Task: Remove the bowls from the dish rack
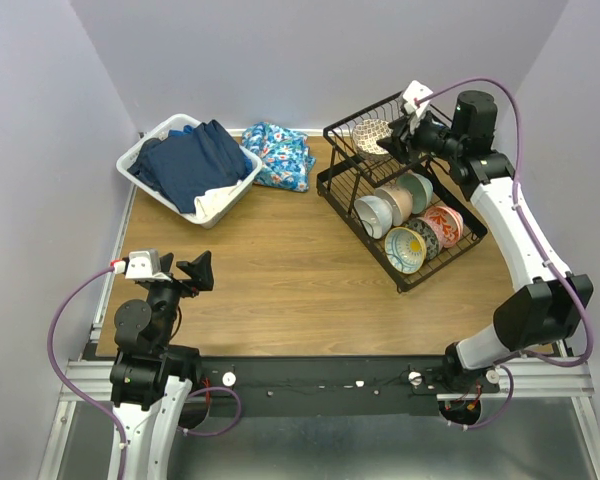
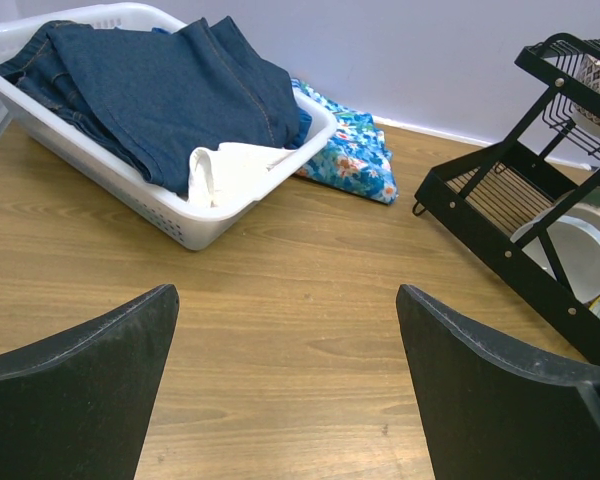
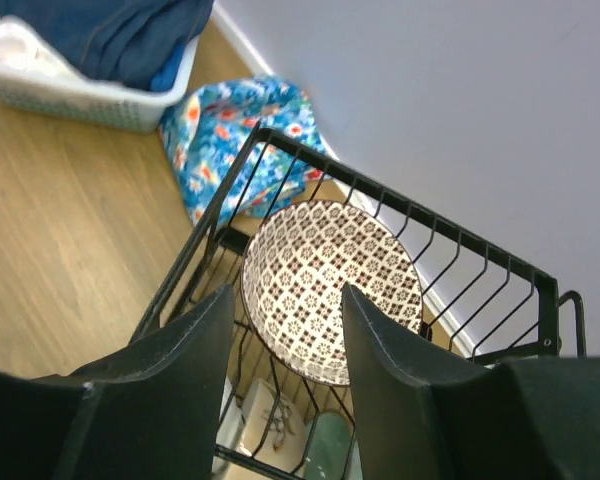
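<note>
The black wire dish rack (image 1: 340, 188) stands at the right of the table. Its upper tier holds a beige patterned bowl (image 1: 370, 136) (image 3: 330, 270), leaning on edge. My right gripper (image 1: 396, 137) (image 3: 288, 292) is at that bowl with its jaws apart: one finger outside the lower rim, the other in front of the bowl's inside. It is open and not closed on the rim. The lower tier holds several bowls on edge, among them white (image 1: 373, 215) (image 2: 575, 255), mint green (image 1: 417, 189), yellow with a teal rim (image 1: 405, 249) and red-orange (image 1: 443, 222). My left gripper (image 1: 196, 272) (image 2: 287, 290) hangs wide open over bare wood at the near left.
A white laundry basket (image 1: 140, 150) (image 2: 180, 215) with dark jeans sits at the back left. A blue floral cloth (image 1: 278, 153) (image 2: 352, 150) (image 3: 230, 130) lies between the basket and the rack. The wall runs just behind the rack.
</note>
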Controlling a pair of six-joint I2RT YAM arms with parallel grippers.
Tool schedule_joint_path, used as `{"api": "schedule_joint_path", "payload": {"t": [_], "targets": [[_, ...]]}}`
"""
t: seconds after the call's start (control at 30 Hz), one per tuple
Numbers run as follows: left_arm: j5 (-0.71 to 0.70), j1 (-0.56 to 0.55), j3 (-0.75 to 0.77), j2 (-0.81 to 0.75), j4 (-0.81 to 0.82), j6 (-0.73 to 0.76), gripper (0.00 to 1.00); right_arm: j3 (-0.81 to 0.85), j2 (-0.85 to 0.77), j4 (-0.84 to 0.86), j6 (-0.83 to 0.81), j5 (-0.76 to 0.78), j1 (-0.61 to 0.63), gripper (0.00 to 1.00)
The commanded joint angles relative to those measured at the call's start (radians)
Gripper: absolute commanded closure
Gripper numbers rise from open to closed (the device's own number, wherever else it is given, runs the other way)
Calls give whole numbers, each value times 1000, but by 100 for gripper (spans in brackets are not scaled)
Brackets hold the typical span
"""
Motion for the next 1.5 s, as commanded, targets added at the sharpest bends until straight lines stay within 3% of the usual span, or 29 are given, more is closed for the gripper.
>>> {"api": "schedule_joint_path", "payload": {"t": [0.0,0.17,0.37,0.53,0.97,1.2,1.47], "targets": [[20,-2,-5,0,19,8,1,-45,-40,224,389,139,12,44],[23,0,-5,10,19,10,1,2,-11,161,499,177,24,41],[23,-2,-3,16,18,10,1,31,3,115,634,392,36,41],[23,0,-5,23,18,10,1,100,44,50,656,522,38,41],[23,0,0,28,13,10,1,404,308,-216,534,576,38,46],[23,0,0,25,10,11,1,522,399,-342,460,524,36,49],[23,0,0,26,12,11,1,550,454,-412,402,487,36,48]]}}
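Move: The patterned bowl on the rack's upper tier lies about 7 cm ahead of the right hand, some 4 cm to its left and 8 cm below. The blue bowl beside it is about 8 cm ahead, 8 cm to the hand's right and 8 cm below; the teal bowl on the lower tier is about 2 cm ahead, 7 cm right and 24 cm down. From the left hand, the patterned bowl is about 30 cm ahead, 42 cm right and 2 cm higher. The right hand first lifts a couple of centimetres, then reaches about 10 cm forward over the upper tier, drifting some 3 cm right as its wrist swings clockwise about 35 degrees, so that the fingers no longer point across to the left but mostly forward. Late in the reach it sinks about 8 cm from its highest point towards the right-hand rim of the patterned bowl, tipping the fingers down some 25 degrees and keeping them about half open near that rim on the blue bowl's side, with no contact to be made out. ##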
